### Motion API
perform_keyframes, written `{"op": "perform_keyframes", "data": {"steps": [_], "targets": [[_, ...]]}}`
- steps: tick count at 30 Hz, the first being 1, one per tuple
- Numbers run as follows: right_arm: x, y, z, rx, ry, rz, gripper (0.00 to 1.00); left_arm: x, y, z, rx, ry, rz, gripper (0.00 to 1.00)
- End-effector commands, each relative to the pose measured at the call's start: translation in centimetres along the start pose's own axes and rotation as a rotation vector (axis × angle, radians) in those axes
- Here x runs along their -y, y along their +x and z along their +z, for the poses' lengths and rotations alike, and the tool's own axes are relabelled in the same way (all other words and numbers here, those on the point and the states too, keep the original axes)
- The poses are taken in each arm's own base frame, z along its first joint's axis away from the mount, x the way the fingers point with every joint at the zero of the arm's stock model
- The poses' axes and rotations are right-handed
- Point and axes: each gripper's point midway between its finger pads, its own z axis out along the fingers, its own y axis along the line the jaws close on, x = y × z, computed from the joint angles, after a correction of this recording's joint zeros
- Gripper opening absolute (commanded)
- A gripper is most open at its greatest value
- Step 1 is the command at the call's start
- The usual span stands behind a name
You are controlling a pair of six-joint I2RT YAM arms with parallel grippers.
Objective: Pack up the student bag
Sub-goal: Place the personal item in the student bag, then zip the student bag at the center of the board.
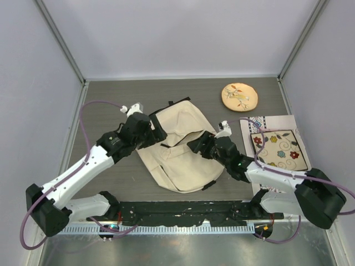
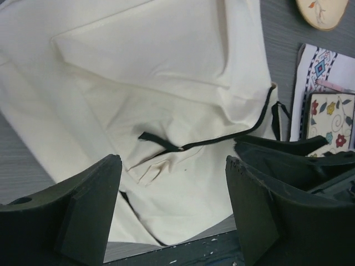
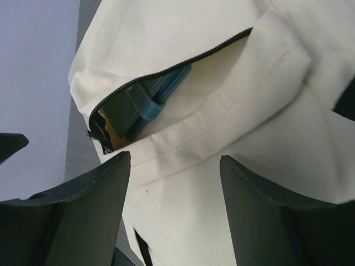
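Observation:
The cream student bag (image 1: 178, 152) lies flat in the middle of the table, its black zipper (image 2: 233, 134) running across it. In the right wrist view the zipper mouth (image 3: 166, 72) gapes, and a dark blue-green item (image 3: 148, 102) shows inside the student bag (image 3: 233, 111). My left gripper (image 1: 160, 133) hovers at the bag's upper left edge, open, with only cloth beneath it (image 2: 173, 205). My right gripper (image 1: 194, 143) is over the bag's right side, open too (image 3: 175, 188), nothing between its fingers. The two grippers face each other across the bag.
A round tan embroidered disc (image 1: 239, 96) lies at the back right. A flat floral mat (image 1: 279, 148) rests on a patterned sheet (image 1: 274, 123) right of the bag. The black rail (image 1: 183, 210) runs along the near edge. Grey walls close in the sides.

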Motion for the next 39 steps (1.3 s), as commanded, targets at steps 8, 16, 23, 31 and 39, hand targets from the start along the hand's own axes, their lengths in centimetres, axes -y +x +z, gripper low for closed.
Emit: {"op": "perform_keyframes", "data": {"steps": [8, 16, 23, 31, 39], "targets": [[-0.5, -4.1, -5.7, 0.114, 0.013, -0.166, 0.71, -4.8, 2.9, 0.3, 0.023, -0.061, -0.121, 0.83], [-4.3, -5.3, -6.6, 0.053, -0.065, -0.340, 0.71, -5.0, 5.3, 2.6, -0.033, -0.038, -0.165, 0.82], [-6.3, -4.0, -5.0, -0.072, -0.116, -0.431, 0.59, -4.1, 6.4, 4.5, -0.033, 0.050, -0.225, 0.79], [-8.3, -1.8, -3.7, -0.176, -0.199, -0.467, 0.51, -4.8, 6.2, 5.5, 0.007, 0.029, -0.235, 0.68], [-8.9, -1.3, -2.7, -0.194, -0.191, -0.535, 0.50, -5.1, 6.8, 6.4, 0.008, 0.045, -0.260, 0.37]]}}
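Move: The bag fabric fold at the left end of the pocket zip is the left hand's target, some 13 cm below it and about 1 cm back. From that hand the black zip tab lies roughly 1 cm ahead, 3 cm right and 13 cm down, and the blue wallet in the pocket about 5 cm ahead, 7 cm right and 16 cm down. From the right hand the zip tab is about 11 cm left, 1 cm ahead and 6 cm lower, the wallet some 8 cm left, 4 cm ahead and 7 cm lower. The left hand sinks about 12 cm to the bag, first drifting back and left and then easing right again, and its open fingers straddle the fabric fold beside the zip tab and partly close on it. Meanwhile the right hand, still empty, draws right and back while rising 8 cm from the pocket mouth, then swings left and settles a little above the zip, turning some 25 degrees counter-clockwise and narrowing its fingers. ##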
